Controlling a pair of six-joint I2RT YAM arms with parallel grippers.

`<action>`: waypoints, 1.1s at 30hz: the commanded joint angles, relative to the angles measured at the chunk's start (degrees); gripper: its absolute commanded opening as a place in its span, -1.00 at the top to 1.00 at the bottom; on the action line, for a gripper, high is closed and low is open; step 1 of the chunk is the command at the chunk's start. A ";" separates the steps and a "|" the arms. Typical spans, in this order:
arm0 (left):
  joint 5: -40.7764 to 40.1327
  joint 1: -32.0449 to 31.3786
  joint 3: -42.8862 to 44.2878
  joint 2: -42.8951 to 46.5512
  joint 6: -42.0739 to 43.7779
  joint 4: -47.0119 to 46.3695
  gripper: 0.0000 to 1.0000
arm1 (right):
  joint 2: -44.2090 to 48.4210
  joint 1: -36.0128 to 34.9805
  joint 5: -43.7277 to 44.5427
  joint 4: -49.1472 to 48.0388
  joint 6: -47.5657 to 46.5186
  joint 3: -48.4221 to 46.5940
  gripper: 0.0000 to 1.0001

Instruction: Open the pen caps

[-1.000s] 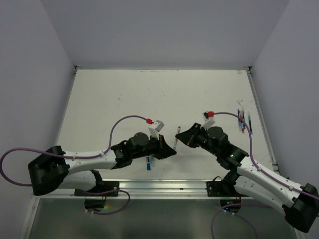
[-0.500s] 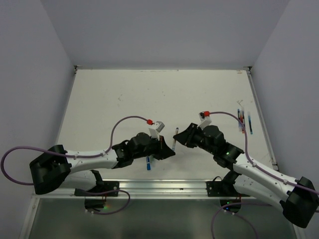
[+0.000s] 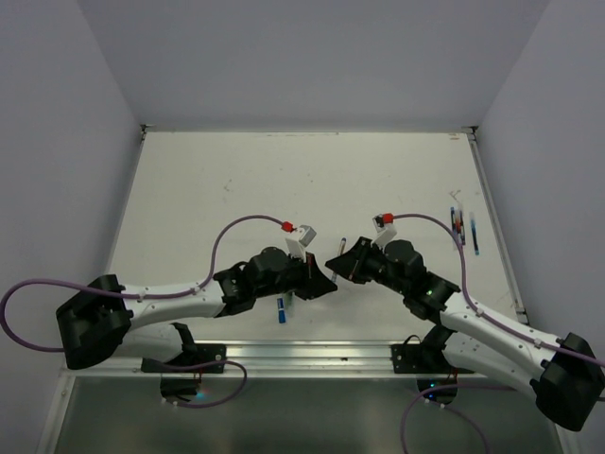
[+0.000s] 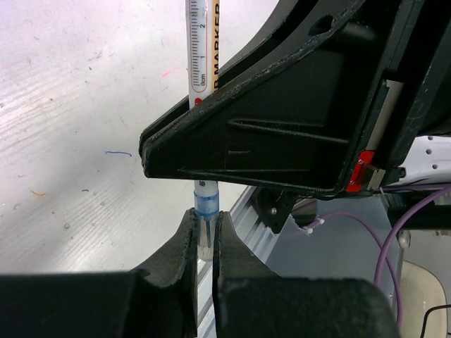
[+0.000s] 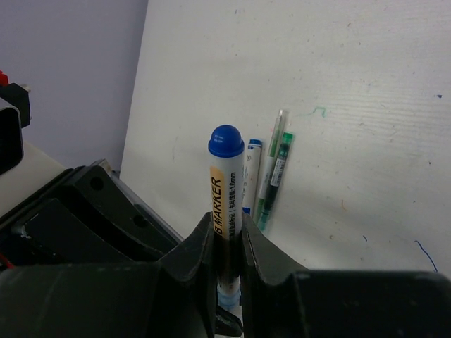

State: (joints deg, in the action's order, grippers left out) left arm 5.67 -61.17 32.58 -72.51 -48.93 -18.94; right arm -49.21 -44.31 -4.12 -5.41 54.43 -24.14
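A white marker pen [image 4: 201, 49] with a blue end [image 5: 226, 141] hangs between both grippers near the table's front middle. My left gripper [image 4: 206, 218] is shut on its clear pen cap [image 4: 205, 243], and the nib shows inside the cap below a blue collar. My right gripper [image 5: 227, 229] is shut on the pen's barrel [image 5: 227, 190]. In the top view the left gripper [image 3: 319, 284] and right gripper [image 3: 337, 262] stand tip to tip, with the pen's far end [image 3: 342, 243] poking out between them.
Several other pens [image 3: 463, 227] lie by the table's right edge; in the right wrist view others [image 5: 271, 176] lie behind the marker. A short blue and white piece [image 3: 281, 309] lies under the left arm. The metal front rail [image 3: 312, 355] runs just below.
The right gripper has moved left up against the left gripper and now clamps the pen's barrel. The left arm shifted slightly right, still holding the cap.
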 commanded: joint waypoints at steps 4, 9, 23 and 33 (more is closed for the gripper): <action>5.12 -0.01 -1.46 0.27 -0.29 -8.81 1.00 | 0.78 -0.25 2.80 -1.87 -1.35 0.05 1.00; 19.62 2.01 -7.96 0.09 -3.71 -23.84 1.00 | 2.28 0.28 1.93 -5.05 -6.70 -2.22 1.00; 27.81 4.12 -18.16 7.21 -9.26 -39.68 1.00 | -3.43 10.30 -14.33 -19.90 -1.53 -2.67 1.00; 32.74 5.09 -21.06 7.99 -11.28 -46.72 1.00 | -5.99 11.27 -21.90 -26.51 -2.75 -4.59 1.00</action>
State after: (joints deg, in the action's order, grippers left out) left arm 21.76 -54.37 13.65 -66.94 -59.55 -60.07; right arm -55.11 -37.41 -33.61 -26.20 54.37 -26.11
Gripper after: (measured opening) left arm 0.057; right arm 0.165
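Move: The white pen already hangs between both hands: its clear cap is in the left fingers, and the body's middle is in the right fingers. The cap lies about 5 cm back of the right hand and some 2 cm below it. On the table, about 14 cm below the left hand, the blue pen lies 13 cm to its left and about 2 cm ahead, with the dark green pen 10 cm to its left and 5 cm ahead. The pen is carried up some 6–7 cm, and about 3 cm to the left and a little back, by both arms moving together and keeping their pinches on cap and body. As it rises, the left fingers tip upward by nearly 30 degrees while the right fingers swing counter-clockwise some 20 degrees and tip up too; the spacing between the hands barely changes. ##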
